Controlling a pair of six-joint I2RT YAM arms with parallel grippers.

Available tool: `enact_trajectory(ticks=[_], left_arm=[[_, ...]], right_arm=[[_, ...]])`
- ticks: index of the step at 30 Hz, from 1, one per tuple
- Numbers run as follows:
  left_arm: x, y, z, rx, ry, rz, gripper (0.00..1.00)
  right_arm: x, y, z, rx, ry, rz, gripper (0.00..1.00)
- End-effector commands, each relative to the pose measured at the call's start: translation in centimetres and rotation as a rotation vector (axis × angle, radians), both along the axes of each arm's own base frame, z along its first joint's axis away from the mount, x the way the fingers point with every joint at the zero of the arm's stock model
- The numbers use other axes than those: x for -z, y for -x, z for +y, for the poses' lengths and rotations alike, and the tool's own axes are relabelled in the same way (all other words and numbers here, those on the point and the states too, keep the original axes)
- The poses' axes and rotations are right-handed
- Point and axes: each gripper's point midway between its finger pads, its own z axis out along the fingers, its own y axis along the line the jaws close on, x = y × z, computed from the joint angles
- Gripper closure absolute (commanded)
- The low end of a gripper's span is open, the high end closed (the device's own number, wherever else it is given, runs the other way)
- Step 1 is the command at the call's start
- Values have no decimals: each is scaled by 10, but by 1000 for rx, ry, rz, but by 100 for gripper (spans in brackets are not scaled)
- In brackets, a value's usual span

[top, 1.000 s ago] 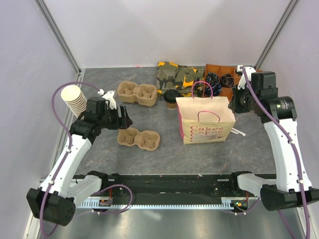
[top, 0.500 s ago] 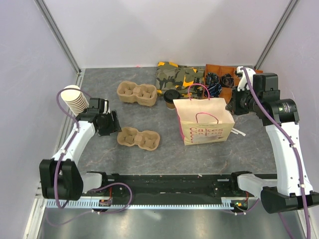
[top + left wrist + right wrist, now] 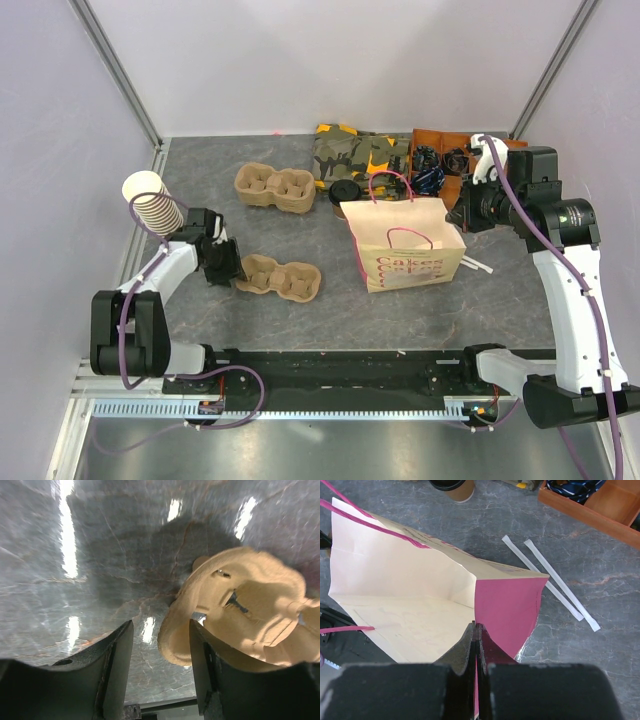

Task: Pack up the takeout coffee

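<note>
The takeout coffee (image 3: 346, 191), a tan cup with a black lid, stands just behind the paper bag (image 3: 405, 245), which partly hides it; its base shows at the top of the right wrist view (image 3: 454, 487). My right gripper (image 3: 476, 630) is shut on the bag's (image 3: 410, 595) right rim, holding its mouth open (image 3: 462, 212). My left gripper (image 3: 160, 672) is low at the left end of the near pulp cup carrier (image 3: 280, 278). It is open, with the carrier's (image 3: 235, 615) rim between the jaws, close to the right finger.
A second pulp carrier (image 3: 275, 185) lies further back. A stack of lidless cups (image 3: 152, 200) stands at the left wall. Camouflage cloth (image 3: 355, 152) and a wooden box (image 3: 445, 155) are at the back. Two wrapped straws (image 3: 555, 587) lie right of the bag.
My left arm pulled back and dropped to the near carrier's left end, its jaws narrowing. The right gripper shifted the bag slightly left, so it covers more of the coffee.
</note>
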Motion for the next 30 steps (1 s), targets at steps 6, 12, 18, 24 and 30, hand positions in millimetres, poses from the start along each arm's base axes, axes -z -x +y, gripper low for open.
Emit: enact_trajectory(ticks=[6, 12, 18, 24, 30], left_arm=[[6, -5, -11, -5, 66, -14, 59], [5, -6, -12, -3, 72, -17, 73], [6, -5, -12, -2, 73, -14, 86], [6, -6, -13, -2, 78, -9, 93], [4, -6, -14, -6, 86, -10, 98]], right_arm=[[-7, 5, 9, -83, -20, -35, 100], [15, -4, -3, -39, 50, 24, 99], [34, -14, -21, 5, 152, 72, 83], [41, -13, -30, 34, 195, 101, 59], [50, -4, -29, 29, 183, 134, 58]])
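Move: The near cup carrier is centred about 10 cm to the right of my left hand, level with it and 2 cm lower; its left-end rim lies between my open fingers. The far carrier is 24 cm ahead and 9 cm right, the cup stack 9 cm ahead and 16 cm left. From my right hand the bag's middle is some 10 cm left and 16 cm down, the straws 6 cm ahead near table level, the lidded coffee 17 cm ahead and 25 cm left. My left hand closes on the near carrier's left-end rim, one finger inside the cup well and one outside, edging about 1 cm right and barely sinking, then keeps that pinch. My right hand starts with its shut fingers at the bag's right side panel, eases under 1 cm left, then sinks about 5 cm while shifting some 3 cm back right and slightly forward, opening to about 0.4 over the panel's top edge. ##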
